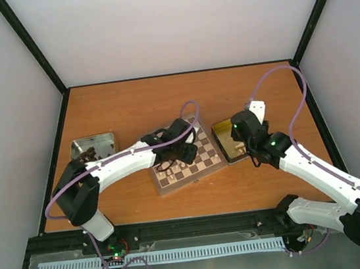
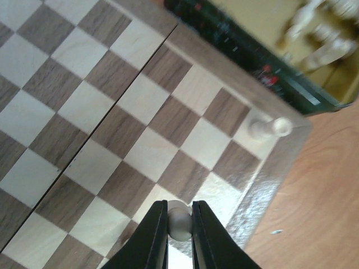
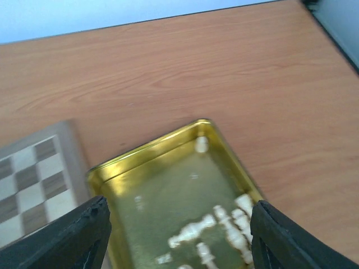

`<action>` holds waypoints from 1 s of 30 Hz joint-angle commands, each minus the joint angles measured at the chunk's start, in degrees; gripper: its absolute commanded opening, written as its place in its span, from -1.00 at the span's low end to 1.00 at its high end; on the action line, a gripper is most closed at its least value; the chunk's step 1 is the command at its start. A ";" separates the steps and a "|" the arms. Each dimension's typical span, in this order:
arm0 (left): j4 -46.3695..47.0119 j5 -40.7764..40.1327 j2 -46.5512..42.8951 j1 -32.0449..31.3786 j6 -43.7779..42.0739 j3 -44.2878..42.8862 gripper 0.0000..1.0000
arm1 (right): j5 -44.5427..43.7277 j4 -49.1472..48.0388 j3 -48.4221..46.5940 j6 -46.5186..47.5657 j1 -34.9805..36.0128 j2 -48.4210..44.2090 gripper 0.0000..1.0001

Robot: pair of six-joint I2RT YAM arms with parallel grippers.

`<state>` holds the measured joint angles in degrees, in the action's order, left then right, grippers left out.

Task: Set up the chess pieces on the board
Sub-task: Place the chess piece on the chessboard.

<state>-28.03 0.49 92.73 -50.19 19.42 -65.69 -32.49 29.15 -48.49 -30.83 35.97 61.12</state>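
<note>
In the left wrist view my left gripper is shut on a small cream-white chess piece, just above a light square near the edge of the board. Another cream piece stands on the corner square. From above, the left gripper hangs over the board. My right gripper is open above the gold tin, with nothing between its fingers. Several cream pieces lie loose in the tin below it.
A silver tray with dark chessmen sits left of the board. The gold tin touches the board's right side. Black frame posts and grey walls ring the orange table.
</note>
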 commanded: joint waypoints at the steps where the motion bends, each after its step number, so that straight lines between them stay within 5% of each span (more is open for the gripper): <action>1: -1.44 -5.37 1.29 -1.18 -3.47 -0.86 -0.98 | -12.01 7.13 2.37 -11.36 -1.40 -3.70 0.38; 30: 5.53 -1.60 5.59 -1.26 -4.23 4.49 -0.86 | -4.63 2.03 4.68 -10.19 -2.09 -1.55 0.40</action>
<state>-23.97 -1.50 98.13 -50.83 16.32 -61.17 -36.51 32.53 -43.66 -40.16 34.35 59.13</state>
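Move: The light piece pinched in the left gripper is bound for an empty pale square on the second row, about 2 cm to that hand's left and 9 cm below. The corner rook stands some 8 cm to the hand's right, the tray's middle 17 cm right and 7 cm out. The open right gripper has the tray's cluster of light pieces about 18 cm below and 3 cm right, a lone pawn 8 cm ahead and 2 cm right. Bring the left gripper down nearly 6 cm over the board towards the pale square, easing a centimetre left and tilting some 5 degrees nearer upright, with the piece still pinched. Meanwhile swing the open right gripper about 4 cm right and 2 cm back, turning some 10 degrees clockwise, then sink it 3 cm towards the pieces in the tray. ##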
